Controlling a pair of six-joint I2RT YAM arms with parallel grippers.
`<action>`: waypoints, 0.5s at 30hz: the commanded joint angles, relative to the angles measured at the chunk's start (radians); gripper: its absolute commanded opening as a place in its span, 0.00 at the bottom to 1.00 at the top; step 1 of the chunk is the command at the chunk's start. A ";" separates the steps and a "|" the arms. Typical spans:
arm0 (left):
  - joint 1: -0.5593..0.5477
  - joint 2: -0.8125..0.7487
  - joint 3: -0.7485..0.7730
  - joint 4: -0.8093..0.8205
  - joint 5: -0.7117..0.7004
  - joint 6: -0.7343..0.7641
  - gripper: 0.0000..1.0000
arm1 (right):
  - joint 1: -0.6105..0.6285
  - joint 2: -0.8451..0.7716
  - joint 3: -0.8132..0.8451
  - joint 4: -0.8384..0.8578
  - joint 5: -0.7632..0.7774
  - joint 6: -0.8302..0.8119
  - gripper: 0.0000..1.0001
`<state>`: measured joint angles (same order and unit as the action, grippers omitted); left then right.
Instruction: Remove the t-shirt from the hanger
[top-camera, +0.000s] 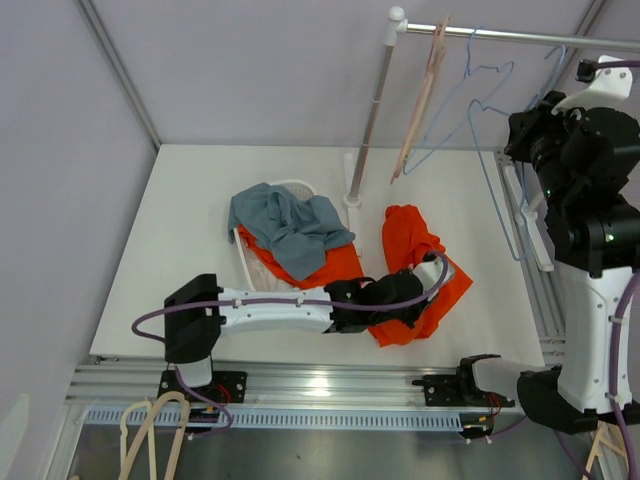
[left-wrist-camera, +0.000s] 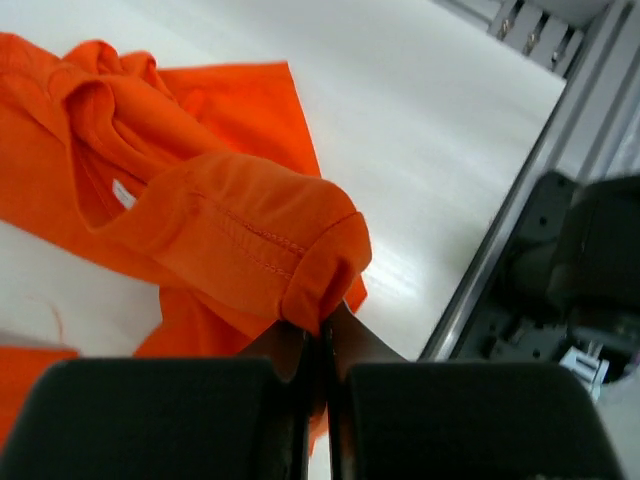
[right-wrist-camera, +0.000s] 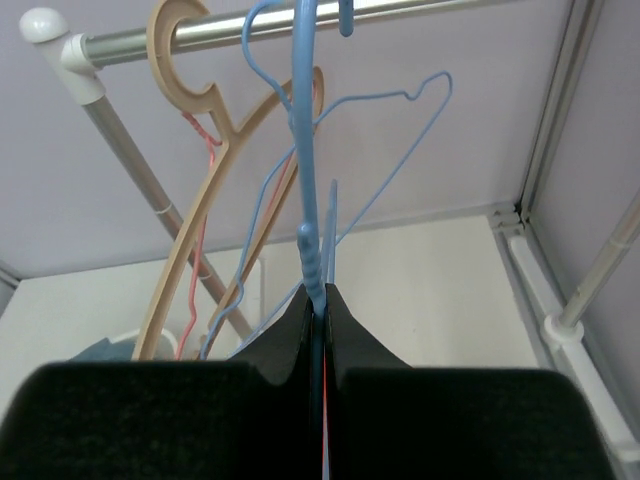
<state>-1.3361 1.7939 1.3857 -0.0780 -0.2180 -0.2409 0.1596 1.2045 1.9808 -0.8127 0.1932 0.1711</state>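
Observation:
The orange t-shirt (top-camera: 410, 235) lies crumpled on the white table, off any hanger. My left gripper (top-camera: 420, 295) reaches into it and is shut on a folded sleeve hem; in the left wrist view the gripper (left-wrist-camera: 322, 325) pinches the hem of the t-shirt (left-wrist-camera: 210, 210). My right gripper (top-camera: 524, 140) is raised at the right by the rail. In the right wrist view it (right-wrist-camera: 316, 300) is shut on the neck of a bare blue hanger (right-wrist-camera: 308, 200), whose hook is in front of the metal rail (right-wrist-camera: 420, 8).
A white basket (top-camera: 246, 266) holds grey-blue (top-camera: 285, 225) and orange clothes beside the rack pole (top-camera: 368, 120). A wooden hanger (right-wrist-camera: 190, 230), a pink one (right-wrist-camera: 200, 255) and a blue wire one (right-wrist-camera: 400, 150) hang on the rail. Wooden hangers (top-camera: 150, 430) lie below the near edge.

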 joint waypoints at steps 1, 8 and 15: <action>-0.066 -0.166 -0.046 0.054 -0.070 0.040 0.01 | -0.003 0.069 0.003 0.177 0.009 -0.100 0.00; -0.078 -0.441 -0.094 -0.072 -0.138 0.089 0.01 | -0.003 0.168 0.144 0.130 0.101 -0.145 0.00; 0.127 -0.623 0.033 -0.198 -0.066 0.095 0.01 | -0.003 0.193 0.102 0.208 0.166 -0.188 0.00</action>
<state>-1.2903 1.2152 1.3361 -0.2276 -0.2893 -0.1787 0.1596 1.4002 2.0575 -0.6933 0.3058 0.0307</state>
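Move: Ahead and to the left of the left hand, which holds the orange t-shirt, the basket with the piled shirts lies roughly 22 cm forward, 29 cm left and 14 cm lower; the stand's foot is about 34 cm ahead, 16 cm left and 16 cm below. The right hand, pinching the bare blue hanger, has the rail about 9 cm ahead and 13 cm above; at rail height, the hung blue hanger's hook is 6 cm left of the hand and the wooden hanger's 12 cm left. Lifting the pinched t-shirt, the left hand first draws back about 4 cm, then sweeps up some 20 cm and left, closing the sideways gap to the basket as it comes forward again; its fingers tip up towards level and stay shut. The right hand carries the blue hanger about 7 cm forward to the rail, rolling slightly left side down, then nearly stops, its grip kept. ##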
